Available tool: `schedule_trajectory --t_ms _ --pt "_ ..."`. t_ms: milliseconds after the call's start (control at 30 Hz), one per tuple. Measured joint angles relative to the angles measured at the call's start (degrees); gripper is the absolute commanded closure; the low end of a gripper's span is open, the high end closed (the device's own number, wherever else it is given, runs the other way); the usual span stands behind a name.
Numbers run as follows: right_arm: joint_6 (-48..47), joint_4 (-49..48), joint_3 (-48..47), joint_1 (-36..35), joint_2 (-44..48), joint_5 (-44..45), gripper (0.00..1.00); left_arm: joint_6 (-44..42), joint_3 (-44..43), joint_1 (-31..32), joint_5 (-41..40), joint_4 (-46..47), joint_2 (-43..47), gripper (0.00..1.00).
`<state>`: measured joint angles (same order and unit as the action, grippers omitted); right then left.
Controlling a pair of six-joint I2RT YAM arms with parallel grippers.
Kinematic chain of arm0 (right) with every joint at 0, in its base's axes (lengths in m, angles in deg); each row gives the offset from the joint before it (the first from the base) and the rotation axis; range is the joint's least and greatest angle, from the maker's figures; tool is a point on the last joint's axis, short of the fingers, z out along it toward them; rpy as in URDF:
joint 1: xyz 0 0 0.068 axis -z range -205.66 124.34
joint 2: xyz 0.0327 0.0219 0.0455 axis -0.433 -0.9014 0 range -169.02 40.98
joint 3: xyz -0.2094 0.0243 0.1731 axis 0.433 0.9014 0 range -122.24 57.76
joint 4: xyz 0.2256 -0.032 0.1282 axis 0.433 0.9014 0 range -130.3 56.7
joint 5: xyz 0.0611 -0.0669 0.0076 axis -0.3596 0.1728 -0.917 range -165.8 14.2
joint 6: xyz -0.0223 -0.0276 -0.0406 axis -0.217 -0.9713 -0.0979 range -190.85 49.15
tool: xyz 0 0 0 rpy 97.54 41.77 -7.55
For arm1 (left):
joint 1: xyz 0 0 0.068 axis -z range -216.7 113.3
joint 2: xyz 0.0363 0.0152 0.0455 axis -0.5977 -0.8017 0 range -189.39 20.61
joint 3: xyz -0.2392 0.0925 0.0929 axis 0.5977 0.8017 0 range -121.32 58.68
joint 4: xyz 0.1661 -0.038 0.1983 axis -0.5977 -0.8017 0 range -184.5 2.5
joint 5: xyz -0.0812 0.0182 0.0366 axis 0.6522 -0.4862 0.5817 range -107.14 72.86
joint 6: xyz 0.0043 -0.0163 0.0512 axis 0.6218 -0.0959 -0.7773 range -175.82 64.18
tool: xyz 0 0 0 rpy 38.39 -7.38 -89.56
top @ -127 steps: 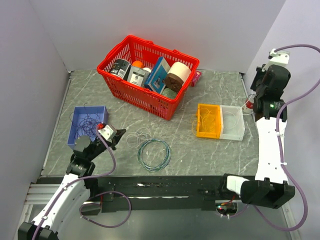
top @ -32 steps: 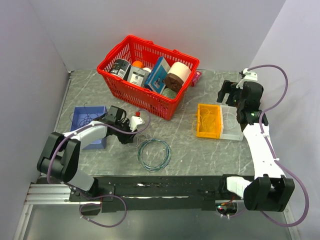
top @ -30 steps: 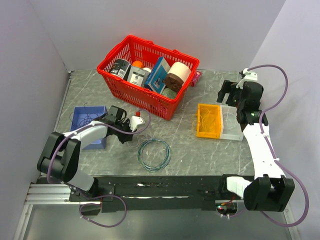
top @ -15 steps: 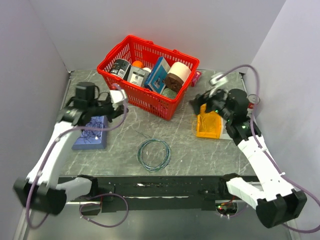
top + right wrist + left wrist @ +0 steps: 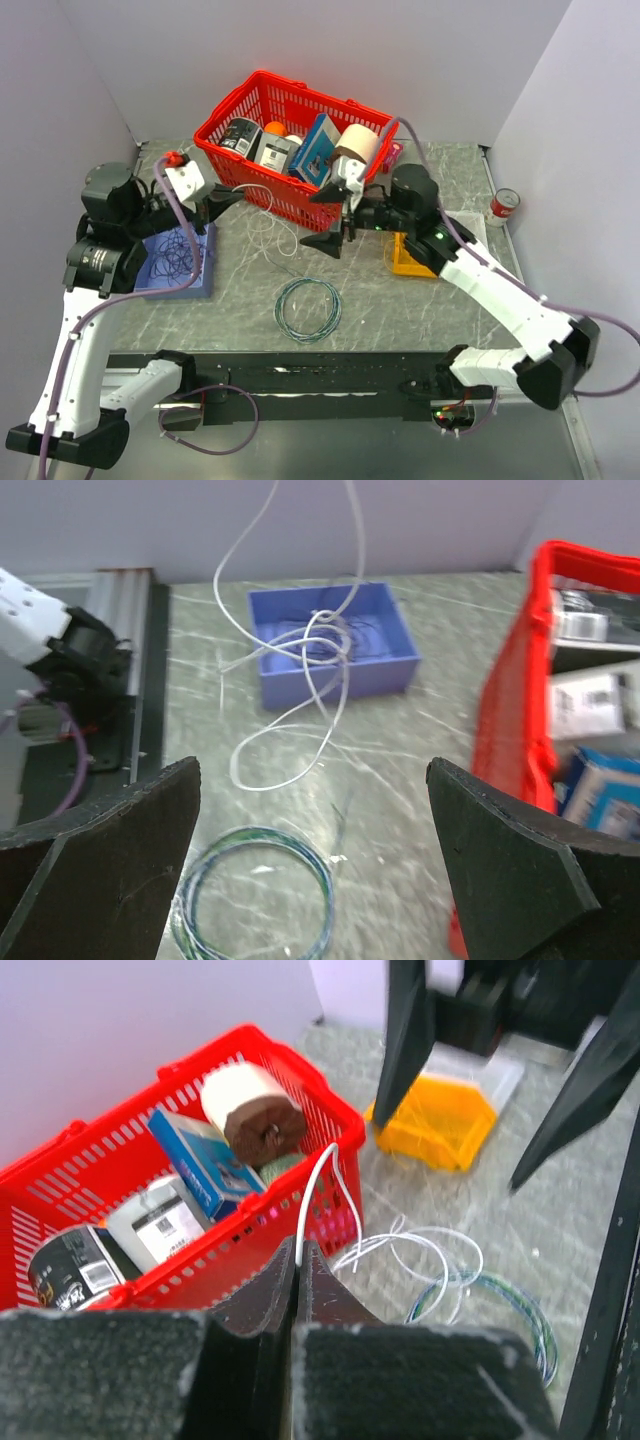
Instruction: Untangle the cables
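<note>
My left gripper [image 5: 232, 196] is raised in front of the red basket and shut on a thin white cable [image 5: 262, 222], which hangs in loose loops above the table. In the left wrist view the jaws [image 5: 297, 1247] pinch the white cable [image 5: 318, 1185] at its upper end. Thin dark cables [image 5: 178, 255] lie tangled in the blue bin [image 5: 199, 286]. My right gripper [image 5: 326, 219] stands wide open just right of the hanging cable, holding nothing. The right wrist view has the white cable [image 5: 322, 685] dangling ahead of the open gripper [image 5: 310, 855], in front of the blue bin [image 5: 385, 670].
A red basket [image 5: 232, 165] of boxes and rolls stands at the back. A teal-green cable ring [image 5: 308, 309] lies on the table near the middle front. An orange and clear bin [image 5: 408, 262] sits under the right arm. A can [image 5: 503, 206] stands far right.
The left gripper shut on the white cable and lifted it up in front of the basket. The right arm swung left from the orange bin to the table's middle.
</note>
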<state>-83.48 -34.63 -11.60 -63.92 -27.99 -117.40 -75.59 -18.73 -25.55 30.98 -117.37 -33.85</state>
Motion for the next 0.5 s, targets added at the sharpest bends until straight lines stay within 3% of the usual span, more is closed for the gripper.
schedule_trajectory --t_ms 200,467,500 --pt "4.52 -5.6 -1.14 -1.4 -6.16 -4.35 0.0 7.28 -0.37 0.0 1.4 5.84 1.11 0.99" --pt "10.78 -11.17 -8.66 -6.34 -13.16 -1.53 0.0 14.05 -0.37 0.0 3.13 12.44 1.33 0.99" --pt "11.76 -11.78 -10.38 -6.56 -14.32 -0.7 0.04 14.58 -0.35 0.0 3.17 12.94 1.33 0.99"
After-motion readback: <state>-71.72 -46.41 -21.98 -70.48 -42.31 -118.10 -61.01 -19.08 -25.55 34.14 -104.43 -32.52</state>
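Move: The loops of the white cable, hanging from the left gripper's closed fingertips, lie about 10 cm to the right hand's left, 1 cm farther forward and 6 cm lower; from the left hand they are some 6 cm to the right, straight down about 11 cm. From the right hand, the teal coil lies 2 cm left, 6 cm back and 35 cm below, and the red basket's middle 27 cm ahead, 5 cm left, 25 cm lower. Still pinching the white cable, the left hand lifts about 5 cm, drifts slightly back and tips its fingers up some 10 degrees. The right hand, wide open, travels about 8 cm left towards the hanging loops, dipping a little before climbing to end some 2.5 cm higher, its fingertips tilting slightly up; whether it touches the cable can't be told. ##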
